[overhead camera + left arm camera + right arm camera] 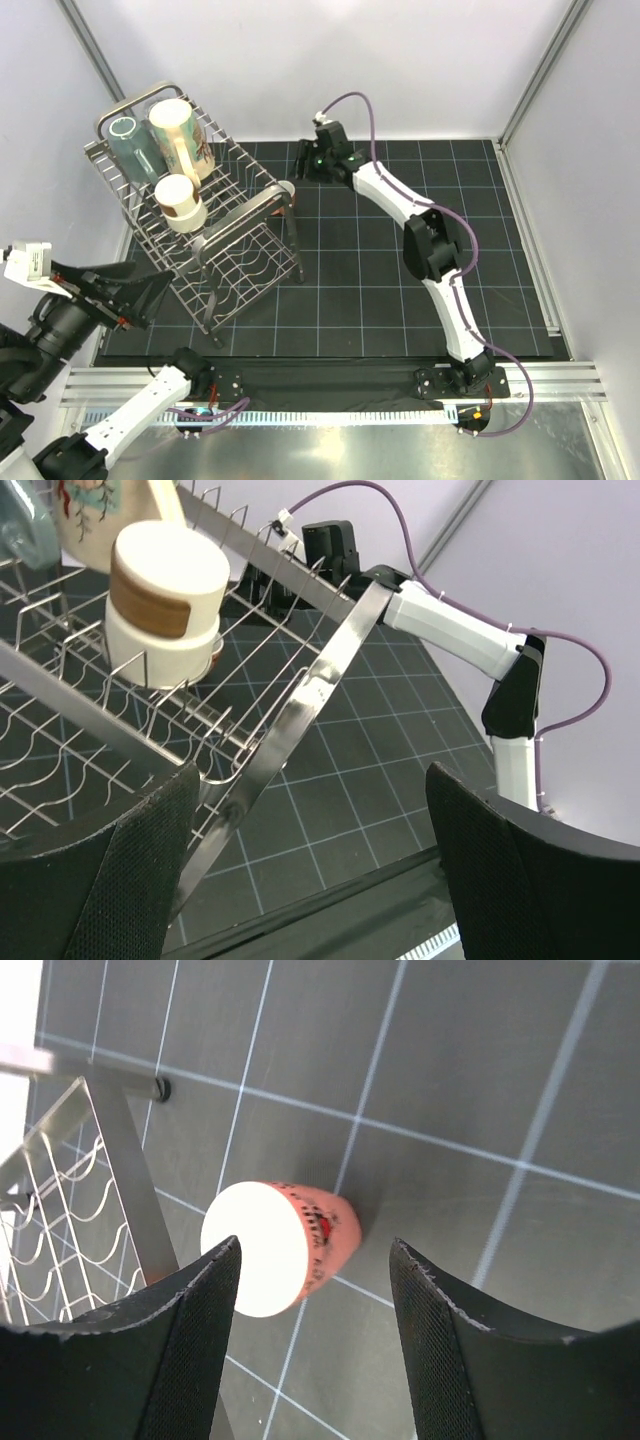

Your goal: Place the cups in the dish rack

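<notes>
The dish rack stands at the left of the mat. In it are a grey-teal tumbler, a large cream mug and a small brown-banded cup, which the left wrist view shows mouth down. A salmon-pink mug stands upside down on the mat beside the rack's leg. My right gripper hovers over it, open, its fingers not yet around the mug and not gripping it. My left gripper is open and empty by the rack's near handle.
The rack's right leg and wire side are close to the left of the pink mug. The right arm stretches across the black gridded mat. White walls enclose the table.
</notes>
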Robot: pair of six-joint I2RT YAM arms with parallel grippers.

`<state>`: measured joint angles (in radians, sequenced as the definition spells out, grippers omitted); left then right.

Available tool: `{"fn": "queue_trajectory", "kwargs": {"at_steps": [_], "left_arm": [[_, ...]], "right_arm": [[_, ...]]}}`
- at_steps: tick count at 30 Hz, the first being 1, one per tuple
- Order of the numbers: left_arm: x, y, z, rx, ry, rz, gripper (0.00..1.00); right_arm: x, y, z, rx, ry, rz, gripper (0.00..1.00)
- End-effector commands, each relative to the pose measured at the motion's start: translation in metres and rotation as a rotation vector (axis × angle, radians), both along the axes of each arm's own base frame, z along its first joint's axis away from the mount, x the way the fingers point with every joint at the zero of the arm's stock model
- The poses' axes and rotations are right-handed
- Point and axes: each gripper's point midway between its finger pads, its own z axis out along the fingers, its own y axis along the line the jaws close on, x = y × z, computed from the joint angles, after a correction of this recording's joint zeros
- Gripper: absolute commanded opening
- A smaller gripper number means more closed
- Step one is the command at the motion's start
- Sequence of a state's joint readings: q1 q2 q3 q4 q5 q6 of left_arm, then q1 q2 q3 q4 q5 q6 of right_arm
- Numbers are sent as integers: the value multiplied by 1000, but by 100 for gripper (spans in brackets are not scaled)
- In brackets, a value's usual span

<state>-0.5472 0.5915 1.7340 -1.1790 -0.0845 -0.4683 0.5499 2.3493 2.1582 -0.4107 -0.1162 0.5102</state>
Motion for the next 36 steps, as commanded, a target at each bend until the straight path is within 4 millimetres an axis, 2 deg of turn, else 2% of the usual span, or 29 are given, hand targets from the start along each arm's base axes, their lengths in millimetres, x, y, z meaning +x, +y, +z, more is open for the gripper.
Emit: {"fn": "queue_trajectory", "kwargs": {"at_steps": [1,6,11,16,18,19,21,22,23,26,27,28,30,31,33,34,35,36], "left_arm": [[-1,8,-21,43,57,36,90],[-9,14,-30,12,58,48,89],[-16,16,-34,-9,70,47,88],[-20,17,-29,-32,66,43,88],[-22,17,-23,-50,53,38,88],[-22,15,-19,-59,47,32,88],[-21,12,-15,-73,45,23,88],[-19,9,-9,-83,42,11,88],[-19,7,-6,-93,38,4,87],[-16,-2,10,-139,22,-26,87],[-14,-5,14,-148,19,-33,87],[-14,-7,20,-169,13,-38,87],[-10,-12,36,-204,-20,-51,88],[-9,-14,42,-218,-32,-59,88],[-2,-20,56,-245,-60,-75,89],[1,-23,59,-248,-62,-77,91],[5,-26,61,-248,-63,-80,92],[15,-32,63,-242,-56,-81,93]], "right_arm": [[7,26,16,43,-82,9,62],[1,38,-20,19,-37,13,59],[-3,41,-42,-21,-16,-3,52],[-2,34,-45,-47,-14,-29,32],[2,28,-35,-65,-45,-56,26],[5,25,-29,-68,-58,-68,18],[6,22,-16,-59,-76,-75,12],[8,19,-11,-54,-80,-81,5],[10,16,-7,-53,-84,-86,4],[12,6,24,-33,-121,-108,4],[12,3,35,-26,-139,-108,4],[11,-2,58,-14,-175,-110,4],[11,-14,77,-4,-197,-120,4],[8,-23,107,24,-236,-131,4],[6,-39,127,39,-253,-145,4],[0,-49,154,64,-286,-155,4],[-3,-57,167,74,-301,-160,4],[-6,-68,170,74,-301,-171,4]]}}
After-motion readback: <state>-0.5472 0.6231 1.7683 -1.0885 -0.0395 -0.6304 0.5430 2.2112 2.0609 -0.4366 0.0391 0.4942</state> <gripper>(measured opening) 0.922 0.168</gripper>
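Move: The pink cup stands on the table some 6 cm to the right hand's left, 3 cm back and 10 cm below. The dish rack's middle is about 23 cm left and 10 cm back of that hand, and the foot of its near right leg roughly 3 cm left, 22 cm back and 13 cm below. From the left hand, the cup lies about 38 cm ahead, 18 cm right and 40 cm down. Right hand sinks 7 cm leftward, pinches the pink cup's wall, lifts about 11 cm rightward; left dips, then rises. ##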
